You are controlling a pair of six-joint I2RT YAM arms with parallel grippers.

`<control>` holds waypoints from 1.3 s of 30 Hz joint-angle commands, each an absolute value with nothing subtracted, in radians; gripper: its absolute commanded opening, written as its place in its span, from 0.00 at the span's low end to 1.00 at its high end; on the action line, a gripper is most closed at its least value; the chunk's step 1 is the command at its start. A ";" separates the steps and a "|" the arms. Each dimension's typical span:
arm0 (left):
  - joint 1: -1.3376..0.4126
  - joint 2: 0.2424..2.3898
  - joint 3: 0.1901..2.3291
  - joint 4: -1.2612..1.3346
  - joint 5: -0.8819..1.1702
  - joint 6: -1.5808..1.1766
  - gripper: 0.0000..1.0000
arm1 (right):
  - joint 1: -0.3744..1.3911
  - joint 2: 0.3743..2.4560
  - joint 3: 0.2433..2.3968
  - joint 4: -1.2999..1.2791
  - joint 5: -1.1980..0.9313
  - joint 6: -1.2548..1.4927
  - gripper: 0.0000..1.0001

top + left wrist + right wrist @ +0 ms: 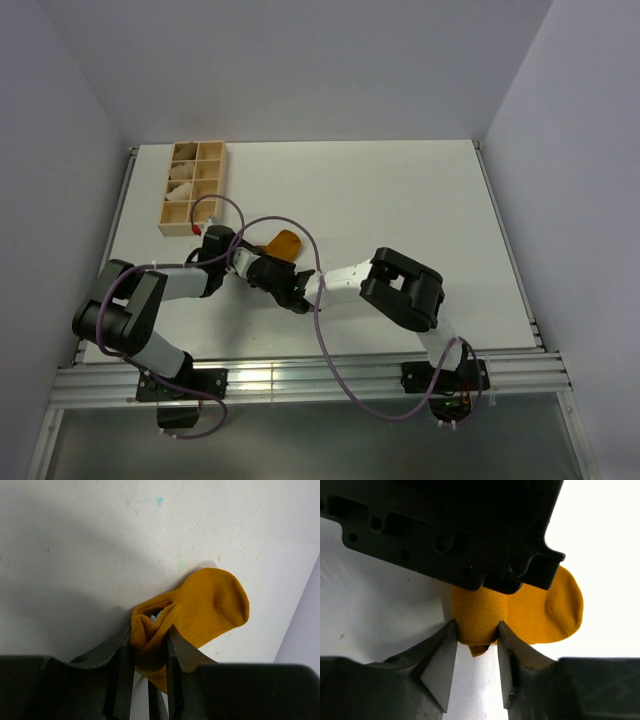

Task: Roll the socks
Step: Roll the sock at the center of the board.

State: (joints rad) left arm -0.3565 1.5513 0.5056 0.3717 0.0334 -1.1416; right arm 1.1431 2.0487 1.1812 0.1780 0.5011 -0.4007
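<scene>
The mustard-orange sock (284,243) lies left of the table's middle, partly rolled, its rounded toe (220,602) flat on the white surface. My left gripper (150,641) is shut on the rolled end, and the folds bulge between its fingers. From the opposite side, my right gripper (477,632) has both fingers pressed against the same roll (479,617), with a small flap of fabric hanging below. The left gripper's black body (460,530) fills the top of the right wrist view. From above, both grippers (243,262) (264,270) meet at the sock's near end and hide the roll.
A wooden compartment box (197,187) stands at the back left and holds pale cream bundles (182,188). Purple cables (320,325) loop over the table between the arms. The right arm's elbow (405,288) is held up over the right front of the table.
</scene>
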 commanded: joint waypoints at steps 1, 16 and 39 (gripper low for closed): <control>-0.373 1.563 0.502 0.305 0.048 -1.115 0.20 | 1.150 2.094 1.220 0.193 0.471 -0.399 0.40; -0.373 1.468 0.439 0.290 0.005 -1.203 0.66 | 1.126 2.079 1.141 0.195 0.370 -0.267 0.00; -0.325 1.258 0.328 0.241 -0.127 -1.241 0.72 | 0.879 2.207 1.543 -0.351 -0.359 -0.123 0.00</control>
State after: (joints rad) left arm -0.3325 1.2819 0.3546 0.2695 -0.0883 -1.2270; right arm 0.8780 2.1429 1.4712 -0.1131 -0.2546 -0.1108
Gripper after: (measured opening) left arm 0.731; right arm 0.227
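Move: The left hand already holds the rolled end of the sock, its middle right at the finger pads, with the loose toe about 6 cm to the right and 2 cm ahead. The compartment tray stands roughly 16 cm ahead and 11 cm to the left. For the right hand, the same rolled end lies about 1 cm ahead and 1 cm left, level with its partly open fingers. Right pinches the roll, then tips down about 35 degrees, shifting left and forward; left releases, withdrawing left and back. ##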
